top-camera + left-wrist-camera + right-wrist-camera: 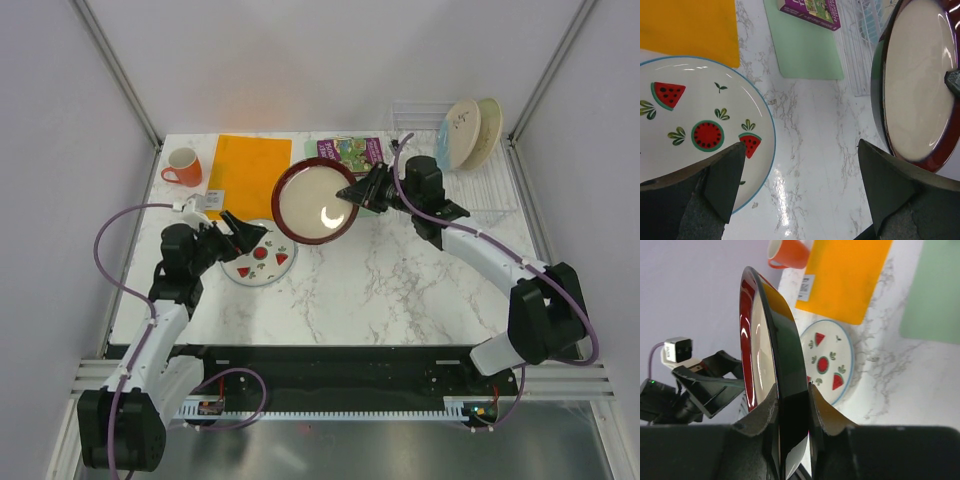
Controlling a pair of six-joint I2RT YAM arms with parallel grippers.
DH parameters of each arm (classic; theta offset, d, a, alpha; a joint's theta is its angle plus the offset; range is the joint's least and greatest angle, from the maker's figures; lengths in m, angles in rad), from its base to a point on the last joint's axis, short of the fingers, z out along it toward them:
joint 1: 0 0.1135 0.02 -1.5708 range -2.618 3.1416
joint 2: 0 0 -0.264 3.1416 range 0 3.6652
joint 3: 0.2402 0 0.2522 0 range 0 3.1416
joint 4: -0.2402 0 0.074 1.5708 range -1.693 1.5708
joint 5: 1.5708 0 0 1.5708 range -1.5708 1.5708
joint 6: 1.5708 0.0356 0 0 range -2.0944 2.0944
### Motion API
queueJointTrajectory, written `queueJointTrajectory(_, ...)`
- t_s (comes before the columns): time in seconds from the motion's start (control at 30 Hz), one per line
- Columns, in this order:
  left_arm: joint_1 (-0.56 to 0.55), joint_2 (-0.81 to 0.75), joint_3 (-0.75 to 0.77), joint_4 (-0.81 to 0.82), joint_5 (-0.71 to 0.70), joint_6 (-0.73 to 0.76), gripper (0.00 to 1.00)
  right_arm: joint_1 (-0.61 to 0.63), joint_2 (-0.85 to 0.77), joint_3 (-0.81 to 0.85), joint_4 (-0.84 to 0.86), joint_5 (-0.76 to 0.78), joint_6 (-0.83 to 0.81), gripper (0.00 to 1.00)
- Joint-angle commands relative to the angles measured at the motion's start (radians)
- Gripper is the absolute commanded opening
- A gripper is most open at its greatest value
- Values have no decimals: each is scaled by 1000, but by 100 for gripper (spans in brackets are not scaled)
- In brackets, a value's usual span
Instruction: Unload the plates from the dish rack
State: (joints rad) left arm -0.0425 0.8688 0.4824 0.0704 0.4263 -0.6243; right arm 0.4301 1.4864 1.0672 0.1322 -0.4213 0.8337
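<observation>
My right gripper (pixel 357 192) is shut on the rim of the maroon-rimmed cream plate (pixel 312 203), holding it tilted above the table; in the right wrist view the fingers (pixel 762 405) pinch the plate (pixel 790 350) edge-on. The white plate with red watermelon motifs (pixel 258 262) lies flat on the marble. My left gripper (pixel 245 232) hangs open over its back part, jaws wide with nothing between them (pixel 801 147). The dish rack (pixel 490 185) stands at the back right with a light-blue-and-cream plate (pixel 460 133) and a beige plate (pixel 489 128) upright in it.
An orange mug (pixel 182 166) stands at the back left beside an orange mat (pixel 250 170). A green mat (pixel 805 45) and a purple box (pixel 350 152) lie behind the held plate. The two grippers are close together near the table's left centre.
</observation>
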Motion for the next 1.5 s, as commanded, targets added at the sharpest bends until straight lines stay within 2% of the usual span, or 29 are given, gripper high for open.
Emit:
queueJointTrajectory(0.0, 0, -7, -14, 123, 31, -54, 99, 41, 5, -4, 320, -108, 162, 0)
queueJointTrajectory(0.23, 0, -39, -16, 132, 23, -77, 99, 76, 9, -29, 337, -86, 156, 0)
queueJointTrajectory(0.53, 0, -131, 4, 13, -83, -32, 99, 78, -17, -4, 227, -7, 62, 0)
queueJointTrajectory(0.7, 0, -137, 2, 15, -66, -32, 99, 79, 2, -3, 242, -30, 74, 0)
queueJointTrajectory(0.97, 0, -68, -27, 130, -8, -98, 97, 123, 37, -7, 288, -53, 122, 0)
queueJointTrajectory(1.03, -2, -44, -56, 224, 11, -144, 95, 157, 57, -7, 311, -51, 134, 0)
queueJointTrajectory(1.17, -10, -7, -53, 270, 32, -164, 89, 206, 86, -9, 349, -42, 154, 0)
queueJointTrajectory(1.2, -10, -4, -48, 270, 32, -163, 86, 214, 90, -7, 356, -43, 159, 0)
queueJointTrajectory(1.3, -11, -4, -51, 269, 39, -153, 61, 226, 106, -1, 368, -45, 165, 0)
queueJointTrajectory(1.33, -11, -7, -53, 252, 38, -146, 46, 228, 104, 0, 368, -45, 165, 0)
queueJointTrajectory(1.4, -11, -16, -50, 235, 31, -134, 25, 229, 104, 7, 362, -42, 156, 0)
queueJointTrajectory(1.43, -11, -17, -45, 215, 25, -118, 2, 228, 103, 14, 354, -40, 151, 0)
queueJointTrajectory(1.47, -11, -19, -39, 172, 6, -111, 2, 229, 101, 19, 339, -36, 145, 0)
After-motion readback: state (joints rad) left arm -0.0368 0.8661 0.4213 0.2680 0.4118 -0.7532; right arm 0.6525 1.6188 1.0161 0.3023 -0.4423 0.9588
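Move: The dark-rimmed plate, already in my right fingers, has its middle about 8 cm ahead, 16 cm to the right and 3 cm above my open left hand. That waiting left gripper lies roughly 26 cm left, 8 cm back and 7 cm below my right hand. The watermelon plate lies almost straight below my left hand, some 14 cm down. The orange cloth is centred about 24 cm ahead of and 3 cm left of my left hand, at table height. With my right fingers keeping hold of the dark-rimmed plate, I bring its free edge left, back and down into my left gripper, some 9 cm left, 6 cm back and 4 cm down, with a slight easing back midway, turning about 10 degrees counter-clockwise. My left hand rises a couple of centimetres, settles partway, then closes late and pinches the rim. ##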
